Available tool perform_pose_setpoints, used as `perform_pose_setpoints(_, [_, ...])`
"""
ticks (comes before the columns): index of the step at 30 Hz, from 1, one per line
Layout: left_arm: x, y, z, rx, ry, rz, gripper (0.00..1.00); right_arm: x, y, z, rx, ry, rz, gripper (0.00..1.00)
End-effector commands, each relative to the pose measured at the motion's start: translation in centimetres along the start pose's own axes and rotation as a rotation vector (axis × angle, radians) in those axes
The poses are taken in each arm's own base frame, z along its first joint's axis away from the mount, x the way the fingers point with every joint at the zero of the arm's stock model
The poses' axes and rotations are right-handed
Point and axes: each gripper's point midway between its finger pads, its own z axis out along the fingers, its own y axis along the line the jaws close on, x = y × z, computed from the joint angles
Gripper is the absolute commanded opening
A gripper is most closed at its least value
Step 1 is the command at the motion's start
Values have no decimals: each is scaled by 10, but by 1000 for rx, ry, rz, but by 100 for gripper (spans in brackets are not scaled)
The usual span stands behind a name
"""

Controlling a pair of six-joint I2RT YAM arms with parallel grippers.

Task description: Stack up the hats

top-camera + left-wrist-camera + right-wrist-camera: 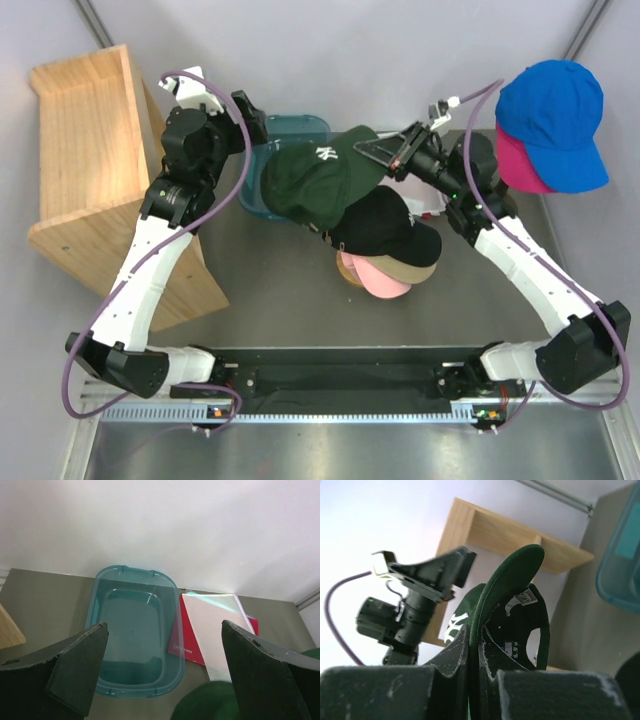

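The dark green hat hangs tilted over the stack of hats, with my right gripper shut on its brim. In the right wrist view the brim is pinched between the fingers of that gripper. Below lie the black hat, the tan hat and the light pink hat, piled together. At the back right, a bright blue hat sits on a magenta hat. My left gripper stands open just left of the green hat, holding nothing.
A teal plastic bin stands at the back, partly under the green hat. Beside it lies a red and white folder. A wooden shelf fills the left side. The walls are close behind.
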Motion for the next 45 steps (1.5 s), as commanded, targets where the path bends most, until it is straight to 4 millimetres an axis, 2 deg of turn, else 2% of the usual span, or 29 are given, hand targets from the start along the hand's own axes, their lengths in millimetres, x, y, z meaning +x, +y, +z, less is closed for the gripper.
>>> perform_pose_setpoints(1, [-28, -10, -2, 34, -79, -64, 99, 8, 12, -12, -56, -18, 11, 0])
perform_pose_setpoints(3, [-25, -11, -1, 38, -70, -70, 99, 14, -3, -14, -9, -3, -3, 0])
perform_pose_setpoints(7, [-20, -12, 3, 39, -58, -76, 99, 21, -16, -25, 15, 1, -14, 0])
perform_pose_setpoints(8, [-20, -12, 4, 40, -56, -79, 99, 25, -26, -27, 33, 4, -12, 0])
perform_pose_setpoints(10, [-18, -14, 4, 47, -52, -86, 99, 23, -29, -34, 35, -12, -8, 0])
perform_pose_setpoints(11, [-17, -14, 5, 48, -48, -90, 99, 24, -38, -37, 55, -21, 2, 0])
perform_pose_setpoints(19, [-15, -14, 2, 53, -37, -91, 99, 1, -63, -68, 103, -119, -29, 0])
perform_pose_setpoints(21, [-13, -15, 3, 55, -31, -88, 99, -6, -70, -71, 108, -143, -38, 0])
perform_pose_setpoints(28, [-13, -15, 3, 56, -27, -88, 99, -19, -74, -74, 73, -200, -66, 0])
perform_pose_setpoints(36, [-11, -10, 3, 37, -23, -66, 99, -19, -110, -92, 119, -268, -40, 0])
perform_pose_setpoints(45, [-5, -9, 6, 30, -4, -60, 99, -17, -141, -99, 201, -297, -37, 0])
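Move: Below the right hand, which already holds the green cap by its brim with the crown hanging to the left, the hat stack with the black cap on top lies about 20 cm down, 4 cm back and 3 cm to the right. The clear folder lies 20 cm ahead and 5 cm right of that hand, the empty teal bin 23 cm ahead and 20 cm left. From the left hand the stack is roughly 12 cm back, 26 cm right and 20 cm below. Lowering the green cap towards the black one, the right hand drops about 8 cm, easing back slightly. It then sweeps some 9 cm to the right while sinking further, about 14 cm down in all, and recovers the small step back. The wrist turns some 15 degrees clockwise, drawing the crown over the stack, and the fingers stay shut on the brim. ##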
